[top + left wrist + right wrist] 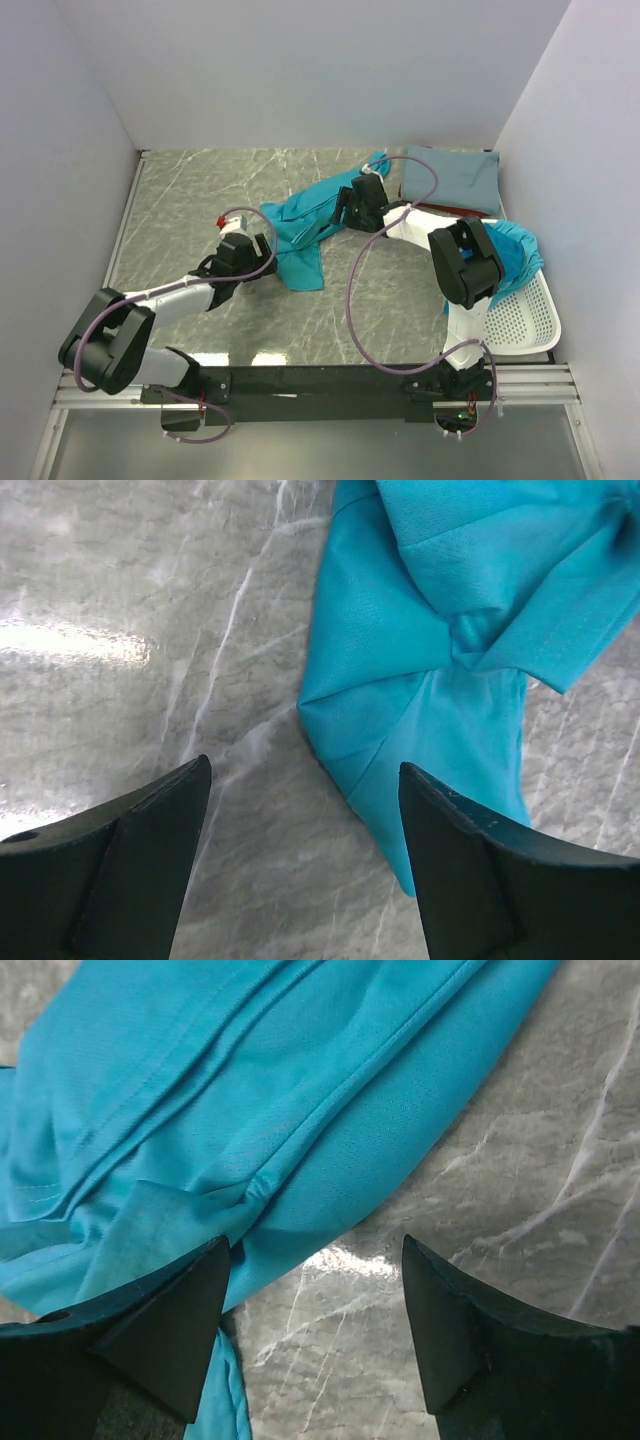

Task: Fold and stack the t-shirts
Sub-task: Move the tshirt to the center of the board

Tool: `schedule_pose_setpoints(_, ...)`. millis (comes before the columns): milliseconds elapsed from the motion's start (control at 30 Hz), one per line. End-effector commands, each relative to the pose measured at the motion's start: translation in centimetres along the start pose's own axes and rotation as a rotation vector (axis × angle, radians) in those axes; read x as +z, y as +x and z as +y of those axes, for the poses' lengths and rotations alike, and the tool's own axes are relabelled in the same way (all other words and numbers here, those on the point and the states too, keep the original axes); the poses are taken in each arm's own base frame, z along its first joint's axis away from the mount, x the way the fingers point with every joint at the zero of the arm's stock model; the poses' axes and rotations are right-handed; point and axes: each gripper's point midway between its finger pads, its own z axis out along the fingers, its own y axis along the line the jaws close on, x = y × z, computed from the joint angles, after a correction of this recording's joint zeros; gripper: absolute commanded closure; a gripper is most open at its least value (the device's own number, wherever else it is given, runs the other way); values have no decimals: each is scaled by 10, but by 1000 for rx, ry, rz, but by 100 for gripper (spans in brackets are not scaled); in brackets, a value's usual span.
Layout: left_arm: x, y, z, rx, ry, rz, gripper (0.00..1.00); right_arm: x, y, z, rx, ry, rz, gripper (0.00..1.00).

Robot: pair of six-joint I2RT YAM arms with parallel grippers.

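A crumpled teal t-shirt (300, 228) lies twisted across the middle of the marble table. My left gripper (262, 250) hovers at its near-left end, open; in the left wrist view the shirt's corner (420, 730) reaches between the fingers, nearer the right one. My right gripper (350, 205) stands open over the shirt's far-right part; the cloth's edge (300, 1110) runs past its left finger, bare table between the jaws. A folded grey-blue t-shirt (452, 180) sits at the back right on a dark red one (462, 211). Another teal t-shirt (515, 255) hangs out of the basket.
A white perforated basket (520, 320) stands at the right near edge, beside the right arm's elbow. White walls enclose the table on the left, back and right. Cables loop off both arms over the marble top (200, 190).
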Motion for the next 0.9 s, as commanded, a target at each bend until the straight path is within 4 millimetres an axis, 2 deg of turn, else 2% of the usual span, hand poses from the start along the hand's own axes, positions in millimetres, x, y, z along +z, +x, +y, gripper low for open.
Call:
schedule_pose_setpoints(0,4,-20,-27,-7,81,-48,19,3,-21,10,17,-25,-44,25)
schedule_pose_setpoints(100,8,-18,-34,-4,106,-31,23,9,-18,7,19,-14,-33,26)
schedule_pose_setpoints(367,17,-8,-33,-2,95,-8,31,21,-12,14,22,-44,-5,32)
schedule_pose_setpoints(500,23,-5,-32,-12,92,-4,49,23,-11,14,31,-51,-11,37)
schedule_pose_setpoints(600,30,-1,-32,-23,94,0,50,26,-6,14,32,-61,9,49)
schedule_pose_setpoints(667,37,4,-30,-28,87,13,52,27,-7,17,28,-73,12,62)
schedule_pose_setpoints(767,42,4,-32,-46,97,-8,67,24,-7,19,23,-86,15,82)
schedule_pose_setpoints(800,43,3,-31,-48,94,-14,76,23,-8,21,21,-88,13,87)
schedule_pose_setpoints(833,44,0,-31,-49,89,-25,81,22,-10,21,16,-88,7,96)
schedule_pose_setpoints(867,44,-1,-29,-47,78,-28,91,20,-14,23,13,-92,-1,100)
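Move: The t-shirt's nearer left edge lies about 2 cm ahead of the left hand, 3 cm to its right and 3 cm below. For the right hand the shirt's right edge is some 2 cm to the left, 1 cm ahead and 3 cm down. The folded stack sits about 14 cm farther out than the right hand and 27 cm to its right; the basket is some 19 cm back and 36 cm to the right. Both grippers close from wide open on the t-shirt's edges at the table. The left hand eases right and down, then forward too, about 5 cm in all, and its tips pinch the left edge beside the fold corner. The right sinks some 2 cm while drifting left, and its fingers shut at the shirt's right edge. ##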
